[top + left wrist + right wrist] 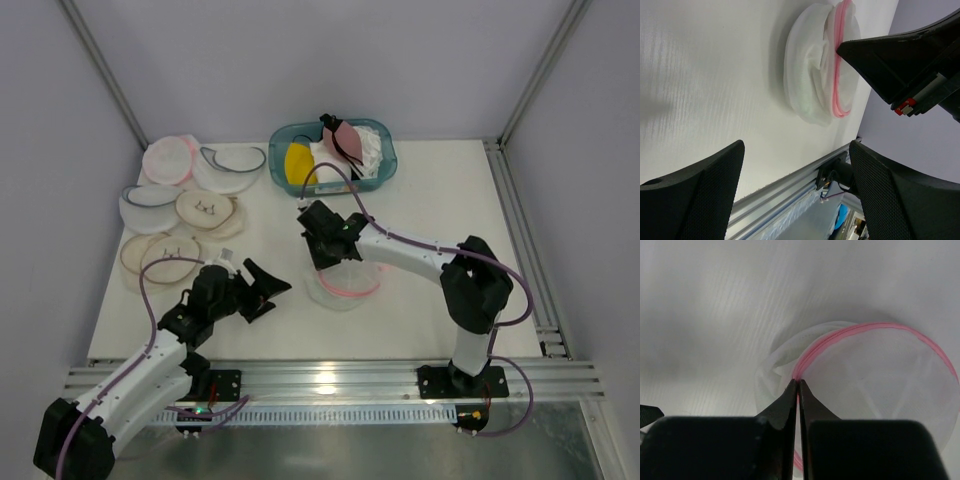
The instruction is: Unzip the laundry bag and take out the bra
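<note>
The laundry bag [347, 288], a round white mesh pouch with a pink zipper rim, lies on the white table in front of the arms. My right gripper [325, 264] reaches down onto its left edge. In the right wrist view the right gripper [798, 383] is shut, its two tips pinching the pink rim of the laundry bag [880, 385]. My left gripper [268, 293] hangs open a short way to the left of the pouch, holding nothing. Its view shows the laundry bag [810, 75] ahead, beyond the left gripper [796, 150]. No bra shows in the pouch; the milky mesh looks empty.
A blue basket [280, 140] at the back holds a yellow bra [298, 161] and a mauve bra [345, 138]. Several other round pouches [185, 205] lie at the back left. An aluminium rail [330, 380] runs along the near edge.
</note>
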Available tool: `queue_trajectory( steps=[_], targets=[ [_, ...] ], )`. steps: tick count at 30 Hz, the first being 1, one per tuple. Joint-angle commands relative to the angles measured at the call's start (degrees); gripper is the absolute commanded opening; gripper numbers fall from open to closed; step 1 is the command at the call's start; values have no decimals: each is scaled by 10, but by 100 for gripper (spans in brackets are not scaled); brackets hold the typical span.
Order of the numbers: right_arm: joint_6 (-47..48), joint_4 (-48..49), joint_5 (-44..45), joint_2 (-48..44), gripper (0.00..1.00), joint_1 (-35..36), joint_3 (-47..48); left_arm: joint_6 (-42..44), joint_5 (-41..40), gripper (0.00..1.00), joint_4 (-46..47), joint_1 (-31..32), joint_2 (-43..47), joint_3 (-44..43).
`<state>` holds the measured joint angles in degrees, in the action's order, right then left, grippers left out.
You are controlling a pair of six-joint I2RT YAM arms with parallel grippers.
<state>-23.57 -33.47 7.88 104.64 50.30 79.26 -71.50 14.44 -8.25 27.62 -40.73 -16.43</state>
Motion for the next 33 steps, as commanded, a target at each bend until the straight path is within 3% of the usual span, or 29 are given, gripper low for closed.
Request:
queue_trajectory(
  steps=[1,7,19,28,33],
  targets=[
    [-4,-2,12,-30,4,4,-5,1,-1,86,10,-4,5,4],
    [-9,-3,37,-89,4,4,-34,0,-2,86,16,-4,-1,-2],
    [-62,-87,223,-240,4,4,-103,30,9,85,29,-4,-80,-81],
    [-66,-55,179,-318,4,4,-185,38,45,84,104,6,-205,-182],
    [-58,-18,141,-344,4,3,-220,-6,103,90,171,37,-329,-234]
  ],
)
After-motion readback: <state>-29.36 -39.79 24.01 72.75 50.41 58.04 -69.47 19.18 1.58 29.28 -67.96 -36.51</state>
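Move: The right fingers are already shut on the pink zip rim at the laundry bag's left side; the bag's middle lies about 6 cm to their right, 4 cm nearer the base and some 3 cm lower. The pink pull tab sticks out roughly 15 cm to their right, level with them. The teal basket's middle stands about 27 cm ahead and 3 cm right. From the open left hand the bag lies some 15 cm right and 3 cm ahead, about 6 cm lower. Keeping its pinch on the pink rim, the right hand carries it some 12 cm to the right, first rising about 8 cm, then sinking a couple of centimetres as it draws back about 5 cm towards the base, while the wrist turns some 15 degrees clockwise and tips its fingers slightly outward. The left hand, empty and still wide open, stays low beside the bag at first, then lifts about 5 cm as it swings forward and right by roughly 6 cm each way. ##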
